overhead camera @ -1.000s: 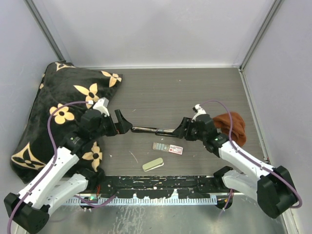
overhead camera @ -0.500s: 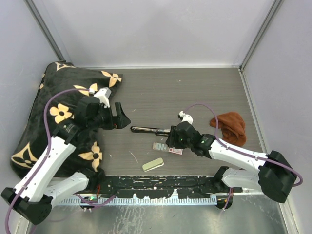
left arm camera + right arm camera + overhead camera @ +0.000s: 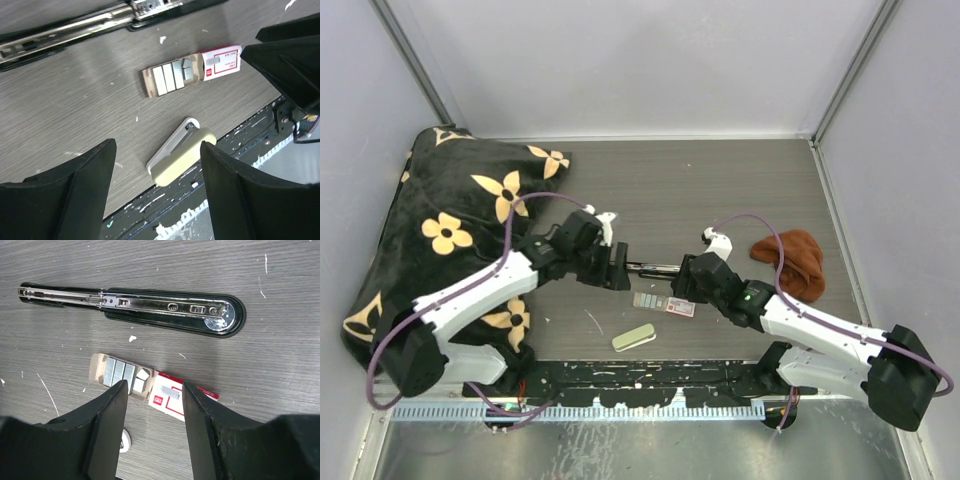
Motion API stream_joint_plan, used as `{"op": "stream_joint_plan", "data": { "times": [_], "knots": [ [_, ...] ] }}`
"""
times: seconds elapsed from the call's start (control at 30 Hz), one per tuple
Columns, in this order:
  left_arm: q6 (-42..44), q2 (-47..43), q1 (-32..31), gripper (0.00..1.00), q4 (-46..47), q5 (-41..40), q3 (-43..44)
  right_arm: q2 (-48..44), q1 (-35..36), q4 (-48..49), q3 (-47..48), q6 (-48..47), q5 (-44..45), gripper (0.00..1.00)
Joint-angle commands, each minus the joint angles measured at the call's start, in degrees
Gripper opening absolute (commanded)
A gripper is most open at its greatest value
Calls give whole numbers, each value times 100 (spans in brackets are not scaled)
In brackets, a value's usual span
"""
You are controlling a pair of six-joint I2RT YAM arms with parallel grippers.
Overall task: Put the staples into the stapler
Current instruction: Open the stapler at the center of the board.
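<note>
The stapler [image 3: 650,267] lies opened out flat on the table, black with a shiny metal rail [image 3: 165,306] [image 3: 75,30]. Just in front of it lie the staples [image 3: 648,300] [image 3: 119,372] [image 3: 170,79], silvery strips in a small cardboard tray that sticks out of a red-and-white box [image 3: 172,396] [image 3: 222,62]. My right gripper [image 3: 682,283] [image 3: 154,390] hovers open over the box and tray, holding nothing. At the stapler's left end, my left gripper [image 3: 617,270] [image 3: 157,195] stands open and empty, with its fingers [image 3: 65,195] wide apart.
A cream-green oblong [image 3: 633,338] [image 3: 182,157] lies near the table's front edge. A black blanket with tan flowers [image 3: 450,230] covers the left side. A brown cloth [image 3: 795,260] sits at the right. Grey walls close in three sides.
My left arm has swung right, from over the blanket to the stapler's left end, its jaws narrowing somewhat. My right gripper has shifted only slightly, still near the staple box.
</note>
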Motion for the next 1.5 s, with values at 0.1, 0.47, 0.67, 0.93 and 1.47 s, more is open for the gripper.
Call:
{"op": "stream_joint_plan", "data": {
  "times": [0.1,0.47,0.67,0.93,1.47],
  "knots": [
    [-116,1401,-462,58,889,494,138,-471,11,181,-243,235,268,54],
    [35,2474,-756,45,1086,191,462,-1263,11,239,-657,212,326,53],
    [83,2581,-758,34,1058,66,516,-1347,9,236,-676,204,382,53],
    [128,2652,-755,23,943,-169,585,-1302,12,358,-674,193,173,54],
    [-132,2794,-754,0,1306,-190,520,-1534,9,360,-814,306,81,54]
  ]
}}
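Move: The staples' open tray lies some 8 cm to the right of the left hand, level with it fore and aft, about 13 cm below. The opened stapler stretches crosswise 8 cm farther out than the tray, its middle 2 cm left of it; the red-and-white sleeve adjoins the tray on the right, about 8 cm along and 1 cm nearer. A small cream stapler sits 9 cm nearer than the tray, 3 cm left of it. From the right hand the tray is about 8 cm left, 1 cm ahead, 8 cm below. The left hand drops quickly, about 12 cm, and shifts some 5 cm to its right, swinging back a couple of centimetres on the way down and easing forward again, tipping by roughly 15 degrees while its fingers go from well open to shut with nothing between them. It ends low on the near side of the opened stapler with the closed tips against the near left corner of the staple tray, while the right hand eases about 2 cm back and to its right, fingers still half open. ##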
